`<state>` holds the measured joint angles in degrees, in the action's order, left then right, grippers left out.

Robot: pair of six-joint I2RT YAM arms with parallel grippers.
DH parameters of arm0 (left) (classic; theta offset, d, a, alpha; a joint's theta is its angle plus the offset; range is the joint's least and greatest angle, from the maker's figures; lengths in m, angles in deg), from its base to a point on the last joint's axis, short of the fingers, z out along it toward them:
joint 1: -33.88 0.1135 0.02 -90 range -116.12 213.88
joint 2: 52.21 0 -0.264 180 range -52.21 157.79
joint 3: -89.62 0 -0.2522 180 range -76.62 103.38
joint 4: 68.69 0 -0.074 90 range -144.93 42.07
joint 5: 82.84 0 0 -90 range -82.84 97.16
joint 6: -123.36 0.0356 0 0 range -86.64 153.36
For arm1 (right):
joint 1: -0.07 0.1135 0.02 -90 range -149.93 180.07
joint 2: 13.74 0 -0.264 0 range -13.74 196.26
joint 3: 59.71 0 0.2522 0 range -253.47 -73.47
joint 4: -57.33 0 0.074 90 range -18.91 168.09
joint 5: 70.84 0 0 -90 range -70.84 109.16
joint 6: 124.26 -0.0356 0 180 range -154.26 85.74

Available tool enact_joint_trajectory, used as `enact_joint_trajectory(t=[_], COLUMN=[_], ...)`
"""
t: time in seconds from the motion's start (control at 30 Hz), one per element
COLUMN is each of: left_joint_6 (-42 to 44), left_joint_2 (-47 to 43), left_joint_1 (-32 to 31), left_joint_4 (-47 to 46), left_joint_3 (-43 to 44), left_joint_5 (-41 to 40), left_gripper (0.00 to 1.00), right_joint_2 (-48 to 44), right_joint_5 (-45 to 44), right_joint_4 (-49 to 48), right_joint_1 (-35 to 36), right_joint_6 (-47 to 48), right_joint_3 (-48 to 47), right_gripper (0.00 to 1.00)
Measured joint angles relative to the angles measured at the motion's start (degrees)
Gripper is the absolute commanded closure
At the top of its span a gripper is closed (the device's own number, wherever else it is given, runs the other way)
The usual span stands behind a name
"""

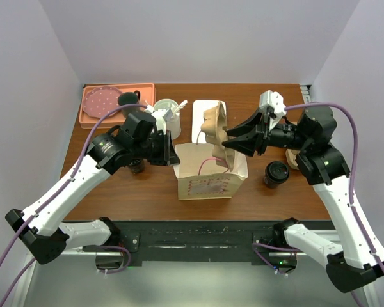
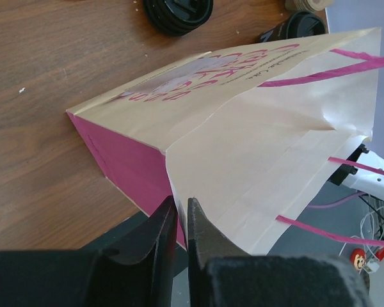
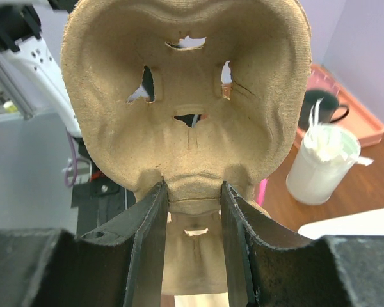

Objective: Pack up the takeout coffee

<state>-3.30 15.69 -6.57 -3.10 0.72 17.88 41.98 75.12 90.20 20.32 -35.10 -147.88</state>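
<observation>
A paper bag (image 1: pixel 205 182) with pink print and pink handles stands open at the table's middle. My left gripper (image 1: pixel 173 150) is at its left rim. In the left wrist view its jaws (image 2: pixel 180 203) are nearly together, with a corner edge of the bag (image 2: pixel 262 147) pinched between them. My right gripper (image 1: pixel 230 146) hangs over the bag's mouth, shut on the stem of a brown moulded cup carrier (image 1: pixel 215 125) held on edge. The right wrist view shows the carrier (image 3: pixel 185 83) between the fingers (image 3: pixel 147 236). A black-lidded coffee cup (image 1: pixel 276 173) stands to the right of the bag.
A pink tray (image 1: pixel 115 102) with a black mug (image 1: pixel 128 99) sits at the back left. Beside it is a white cup of stirrers (image 1: pixel 165 109). A white plate (image 1: pixel 201 112) lies behind the bag. A dark cup (image 1: pixel 136 167) stands under my left arm.
</observation>
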Motion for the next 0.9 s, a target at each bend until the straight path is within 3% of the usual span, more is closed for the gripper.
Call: enact_joint_trajectory(t=[0.37,0.77,0.83,0.9], left_joint_6=[0.5,2.1,2.4,2.9], left_joint_2=[-0.7,-0.7,-0.6,-0.2], left_joint_1=[0.2,0.3,0.3,0.3], left_joint_4=[-1.4,-1.6,-1.6,-1.4], left_joint_3=[-1.3,-1.3,-1.3,-0.8], left_joint_5=[0.1,0.2,0.1,0.0], left_gripper=[0.83,0.82,0.79,0.64], right_joint_2=[0.8,3.4,3.1,3.1], right_joint_5=[-4.4,-14.6,-15.6,-16.3], right_joint_4=[6.1,11.7,11.6,11.6], right_joint_1=[1.6,9.8,10.1,10.1], right_joint_6=[7.0,14.1,14.3,14.6], right_joint_3=[0.8,-0.3,-0.3,-0.3], right_gripper=[0.75,0.76,0.76,0.76])
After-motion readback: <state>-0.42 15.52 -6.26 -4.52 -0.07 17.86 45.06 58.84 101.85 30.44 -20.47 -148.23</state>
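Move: The bag's mouth, where the carrier in the right gripper is to go, lies about 14 cm below the right hand and some 3 cm to its left, neither ahead nor back. The lidded coffee cup stands about 21 cm to the right hand's right, 5 cm farther out and some 37 cm below. From the left gripper, already on the bag's left rim, the mouth's middle is about 12 cm to the right, 1 cm back, at the same height. Lower the right gripper about 5 cm towards the open paper bag, keeping the cardboard carrier pinched by its narrow middle; ease slightly forward and left as it sinks, and tip the fingers down some 10 degrees, then stop sinking with the carrier over the mouth between the pink handles. Hold the left gripper still, keeping its hold on the bag's left rim. ##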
